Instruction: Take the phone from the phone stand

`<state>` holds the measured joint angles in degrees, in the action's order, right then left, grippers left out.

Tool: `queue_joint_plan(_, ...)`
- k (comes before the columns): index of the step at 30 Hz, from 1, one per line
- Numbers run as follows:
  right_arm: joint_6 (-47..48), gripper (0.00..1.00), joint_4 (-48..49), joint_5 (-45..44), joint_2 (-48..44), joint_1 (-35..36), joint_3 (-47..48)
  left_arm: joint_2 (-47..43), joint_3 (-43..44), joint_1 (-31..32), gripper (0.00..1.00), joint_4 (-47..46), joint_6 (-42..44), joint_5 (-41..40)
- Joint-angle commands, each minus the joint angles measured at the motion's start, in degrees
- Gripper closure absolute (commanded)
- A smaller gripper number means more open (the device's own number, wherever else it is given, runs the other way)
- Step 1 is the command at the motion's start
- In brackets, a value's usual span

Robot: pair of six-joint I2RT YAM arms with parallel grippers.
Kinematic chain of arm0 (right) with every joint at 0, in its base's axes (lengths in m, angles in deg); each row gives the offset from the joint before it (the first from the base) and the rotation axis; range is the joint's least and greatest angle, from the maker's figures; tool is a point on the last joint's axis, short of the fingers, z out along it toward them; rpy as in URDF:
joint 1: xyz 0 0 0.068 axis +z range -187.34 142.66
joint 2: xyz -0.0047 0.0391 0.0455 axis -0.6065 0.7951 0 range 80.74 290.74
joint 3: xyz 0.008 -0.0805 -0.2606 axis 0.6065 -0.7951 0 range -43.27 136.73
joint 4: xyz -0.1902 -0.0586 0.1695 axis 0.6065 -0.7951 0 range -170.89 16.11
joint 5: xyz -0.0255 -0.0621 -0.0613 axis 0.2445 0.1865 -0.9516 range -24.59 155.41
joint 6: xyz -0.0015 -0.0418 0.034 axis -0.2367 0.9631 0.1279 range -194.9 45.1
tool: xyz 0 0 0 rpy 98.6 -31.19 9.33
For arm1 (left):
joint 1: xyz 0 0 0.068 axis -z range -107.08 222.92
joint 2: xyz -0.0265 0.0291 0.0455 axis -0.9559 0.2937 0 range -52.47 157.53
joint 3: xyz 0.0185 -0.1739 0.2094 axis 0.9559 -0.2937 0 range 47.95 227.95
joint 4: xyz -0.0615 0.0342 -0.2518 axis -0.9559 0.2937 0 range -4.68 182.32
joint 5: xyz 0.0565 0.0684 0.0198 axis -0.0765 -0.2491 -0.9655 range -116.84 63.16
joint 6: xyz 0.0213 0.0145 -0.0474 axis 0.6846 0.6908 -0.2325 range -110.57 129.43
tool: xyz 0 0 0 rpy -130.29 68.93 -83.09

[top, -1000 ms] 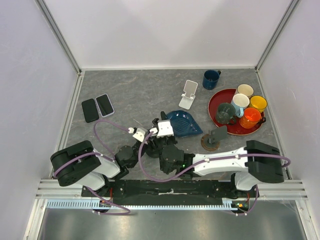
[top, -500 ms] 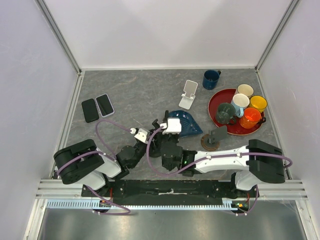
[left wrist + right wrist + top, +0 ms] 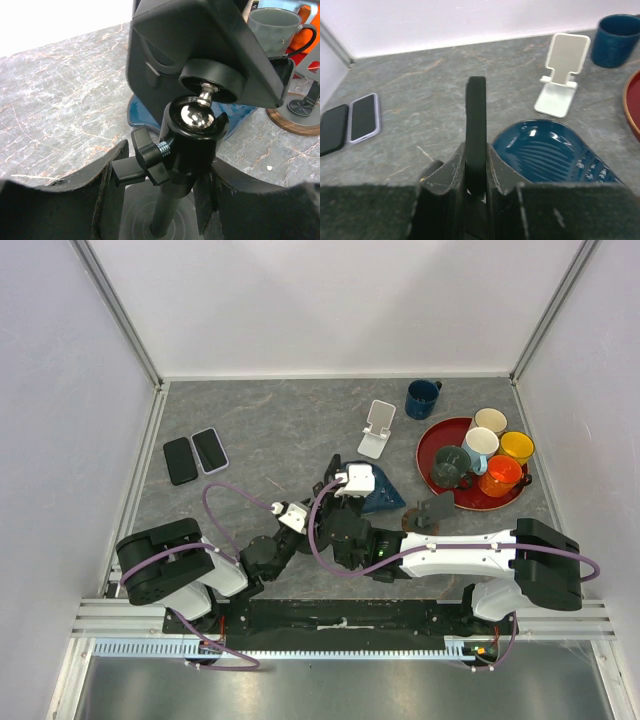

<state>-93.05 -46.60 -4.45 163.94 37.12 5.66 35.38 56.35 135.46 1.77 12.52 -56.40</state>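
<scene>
The black phone stand (image 3: 192,132) has a round base, a pole and a ball joint under a tilted cradle plate (image 3: 175,45). My left gripper (image 3: 160,170) is shut on the stand's neck, one finger against the clamp knob and one against the ball housing. My right gripper (image 3: 476,150) is shut on the dark phone (image 3: 476,115), seen edge-on and upright between the fingers. In the top view the right gripper (image 3: 338,478) is over the stand, just left of the blue dish. The left gripper is hidden under the right arm there. The cradle plate hides the phone in the left wrist view.
Two phones (image 3: 195,455) lie flat at the far left. A white phone stand (image 3: 377,429) and a blue mug (image 3: 422,398) stand at the back. A blue dish (image 3: 388,498) is beside the grippers. A red tray (image 3: 432,439) holds several mugs. A wooden coaster (image 3: 420,525) carries a small stand.
My right gripper has moved away from the bases and slightly right, with the phone in it. The left wrist has shifted slightly right, following it.
</scene>
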Motion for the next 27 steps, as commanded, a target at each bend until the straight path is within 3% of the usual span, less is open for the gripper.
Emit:
queue_joint_plan(1,-1.2,1.0,12.0,8.1,-0.8,0.6,6.8,1.8,0.5,2.1,0.98,-5.6,5.5,2.3)
queue_joint_plan(15,21.2,1.0,13.5,4.7,-9.7,-0.8,6.7,2.1,0.6,1.3,0.98,-5.1,3.1,-1.6)
queue_joint_plan(19,20.9,1.0,7.6,5.7,-17.9,-0.8,3.8,1.8,0.6,1.0,0.98,-5.0,2.7,-2.6)
queue_joint_plan(27,11.6,1.0,-9.5,11.4,-31.5,-0.8,0.0,-0.6,1.2,0.8,0.94,-1.3,2.3,-2.3)
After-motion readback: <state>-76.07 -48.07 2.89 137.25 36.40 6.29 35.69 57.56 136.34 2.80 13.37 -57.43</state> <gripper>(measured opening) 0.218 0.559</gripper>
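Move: The right hand already grips the black phone at the black stand's head; the phone's middle is about 4 cm ahead of the fingers. From this hand the blue leaf dish lies some 8 cm ahead, 5 cm right and 19 cm below; the white stand is about 23 cm ahead and 9 cm right, the wooden coaster level and some 18 cm right. For the left hand, on the stand's neck, the phone is about 6 cm ahead, 3 cm right and 10 cm above. Still pinching the phone, the right fingers pull it up and off the stand's head while the left hand keeps its hold on the neck below, almost still. The right hand climbs about 14 cm, drifting slightly left at first, then swings right and finishes some 8 cm right of its start, its fingers tipping up about 10 degrees. ##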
